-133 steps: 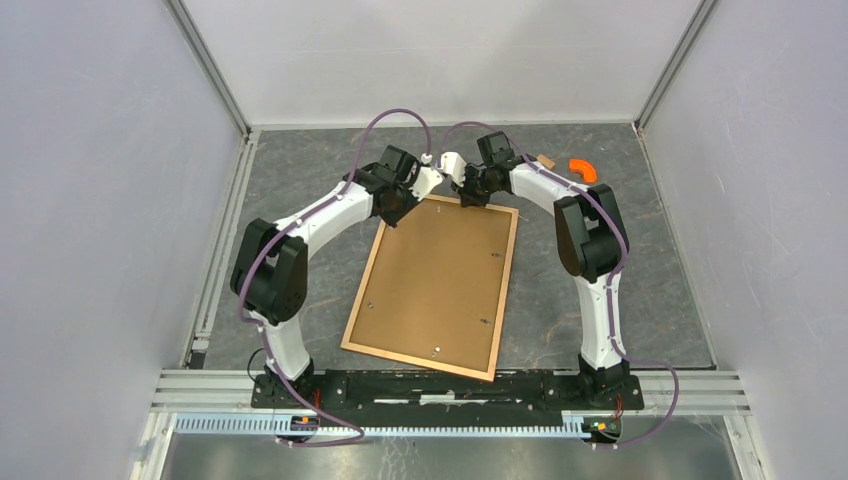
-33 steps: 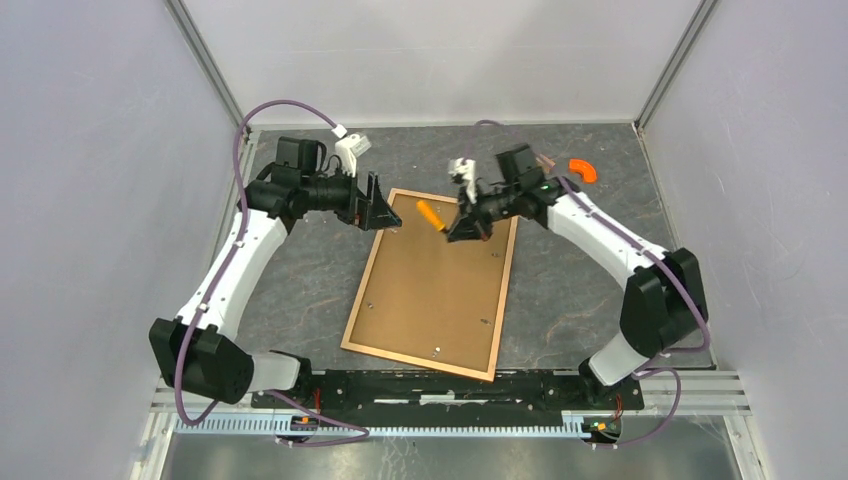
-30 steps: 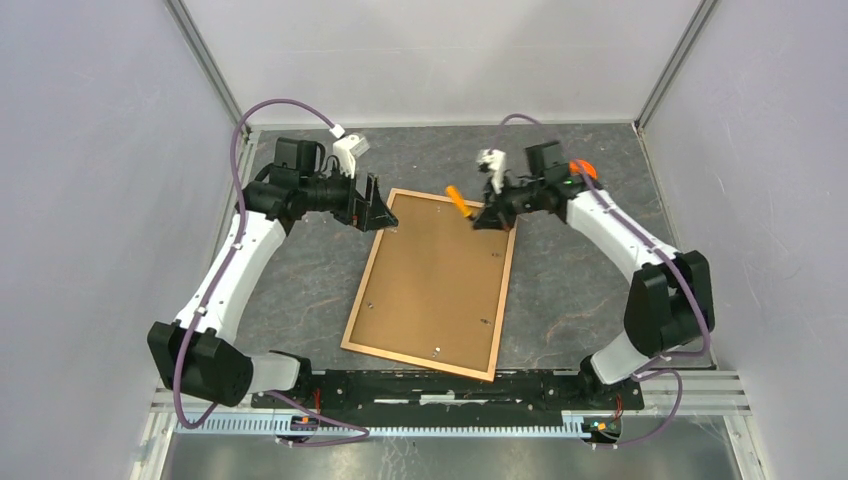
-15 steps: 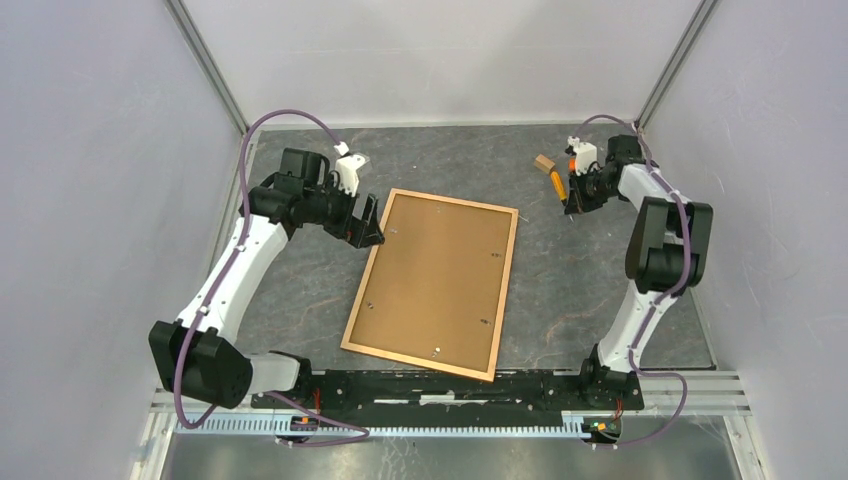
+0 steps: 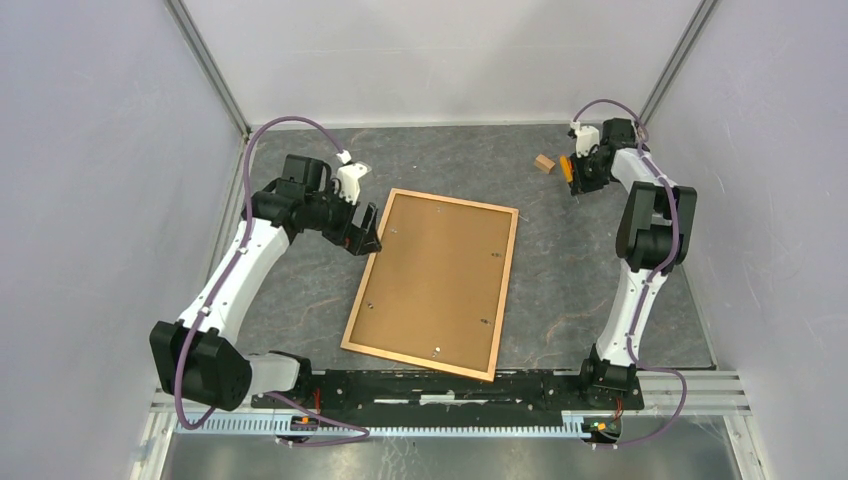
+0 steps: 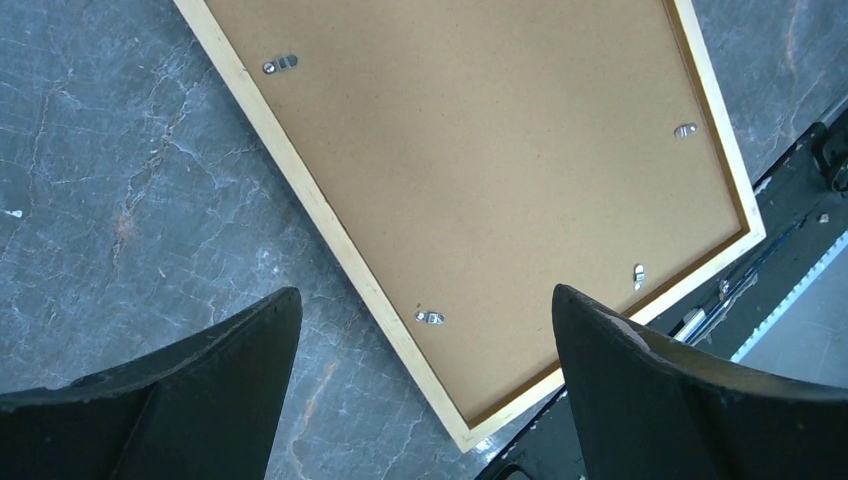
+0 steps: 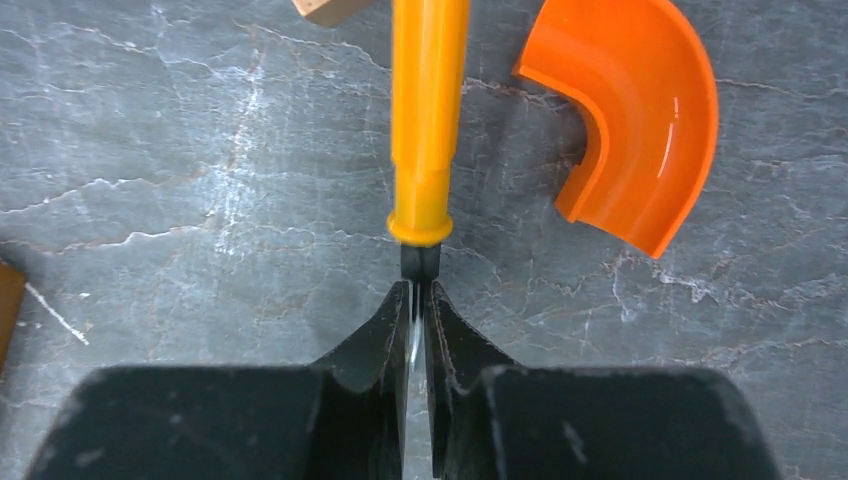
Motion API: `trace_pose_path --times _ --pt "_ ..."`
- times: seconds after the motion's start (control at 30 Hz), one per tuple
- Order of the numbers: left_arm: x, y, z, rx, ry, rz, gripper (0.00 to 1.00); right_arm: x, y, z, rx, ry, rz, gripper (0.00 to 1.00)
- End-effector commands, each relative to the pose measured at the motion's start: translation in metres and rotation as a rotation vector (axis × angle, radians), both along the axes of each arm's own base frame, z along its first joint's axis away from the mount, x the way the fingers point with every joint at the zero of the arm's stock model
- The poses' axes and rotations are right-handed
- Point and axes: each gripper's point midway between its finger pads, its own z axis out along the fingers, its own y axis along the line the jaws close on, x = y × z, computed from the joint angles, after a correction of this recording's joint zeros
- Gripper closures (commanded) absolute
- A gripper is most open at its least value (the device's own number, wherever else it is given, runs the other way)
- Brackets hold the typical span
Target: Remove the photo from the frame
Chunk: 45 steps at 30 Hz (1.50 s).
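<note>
The frame [image 5: 361, 290] lies face down mid-table, its plain brown backing board [image 5: 440, 280] up. The photo is hidden under the board. In the left wrist view the pale wooden border [image 6: 325, 225] runs diagonally, and several small metal clips [image 6: 280, 64] sit on the board [image 6: 480, 160]. My left gripper [image 5: 365, 232] [image 6: 425, 293] hangs open above the frame's left edge, holding nothing. My right gripper [image 5: 580, 172] [image 7: 418, 290] is at the far right corner, its fingers close round the thin metal blade of an orange-handled screwdriver [image 7: 428, 110] [image 5: 566, 172] low over the table.
An orange curved piece [image 7: 640, 110] lies just right of the screwdriver handle. A small wooden block [image 5: 544, 163] [image 7: 325, 8] sits beyond the handle's tip. The enclosure walls stand close behind the right gripper. The arms' base rail [image 5: 440, 385] borders the frame's near edge.
My right arm carried the screwdriver from the frame's far edge to the far right corner and lowered it beside the orange piece. My left gripper shifted slightly nearer along the frame's left edge.
</note>
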Motion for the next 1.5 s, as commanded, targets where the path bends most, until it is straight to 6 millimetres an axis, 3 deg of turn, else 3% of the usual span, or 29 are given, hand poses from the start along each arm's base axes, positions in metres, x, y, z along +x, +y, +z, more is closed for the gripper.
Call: trace_pose_path --times 0.0,0.17,0.33,0.47,0.63,0.8,1.03,1.3,1.47 --pt "-0.007 0.003 0.001 0.053 -0.057 -0.085 0.0 0.012 -0.002 0.002 -0.001 -0.019 -0.032 0.83" --pt "-0.036 -0.004 -0.021 0.177 -0.044 -0.259 0.0 0.017 -0.001 0.009 0.007 -0.034 -0.035 0.77" --pt "-0.096 -0.012 -0.054 0.321 -0.036 -0.544 0.0 0.011 0.006 0.029 0.036 -0.064 -0.01 0.63" --pt "-0.142 -0.013 -0.074 0.409 -0.042 -0.741 0.0 -0.005 0.021 0.06 0.081 -0.134 0.027 0.47" --pt "-0.181 -0.027 -0.096 0.429 -0.012 -0.874 0.08 -0.031 0.042 0.083 0.164 -0.171 0.088 0.38" --pt "-0.184 -0.052 -0.115 0.469 -0.07 -0.899 0.14 -0.053 0.058 0.1 0.222 -0.201 0.14 0.29" --pt "-0.182 -0.083 -0.136 0.506 -0.14 -0.911 0.18 -0.078 0.075 0.122 0.283 -0.236 0.193 0.25" --pt "-0.187 -0.103 -0.153 0.594 -0.192 -0.995 0.27 -0.097 0.085 0.12 0.328 -0.244 0.217 0.24" --pt "-0.187 -0.098 -0.17 0.694 -0.17 -1.004 0.33 -0.106 0.09 0.114 0.351 -0.23 0.228 0.24"
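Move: Behind the empty left hand, the frame's near rail lies about 20 cm back, 11 cm right and 18 cm below; its clip is 3 cm farther out and 3 cm to the right of the rail's middle. The near-left corner sits 16 cm back and 5 left of the hand. From the right hand, the screwdriver handle is 6 cm ahead and 2 left, the orange pipe 6 ahead and 3 right, the wooden block 8 ahead and 7 left, all about level. Swinging back over the frame, the left hand travels some 19 cm back, then mainly down, about 17 cm in all and 8 right, turning clockwise to point down, fingers partly closing astride the near rail. The right hand opens with a slight dip, letting go of the screwdriver, then rises and draws back and left, about 10 cm up and 10 back. ##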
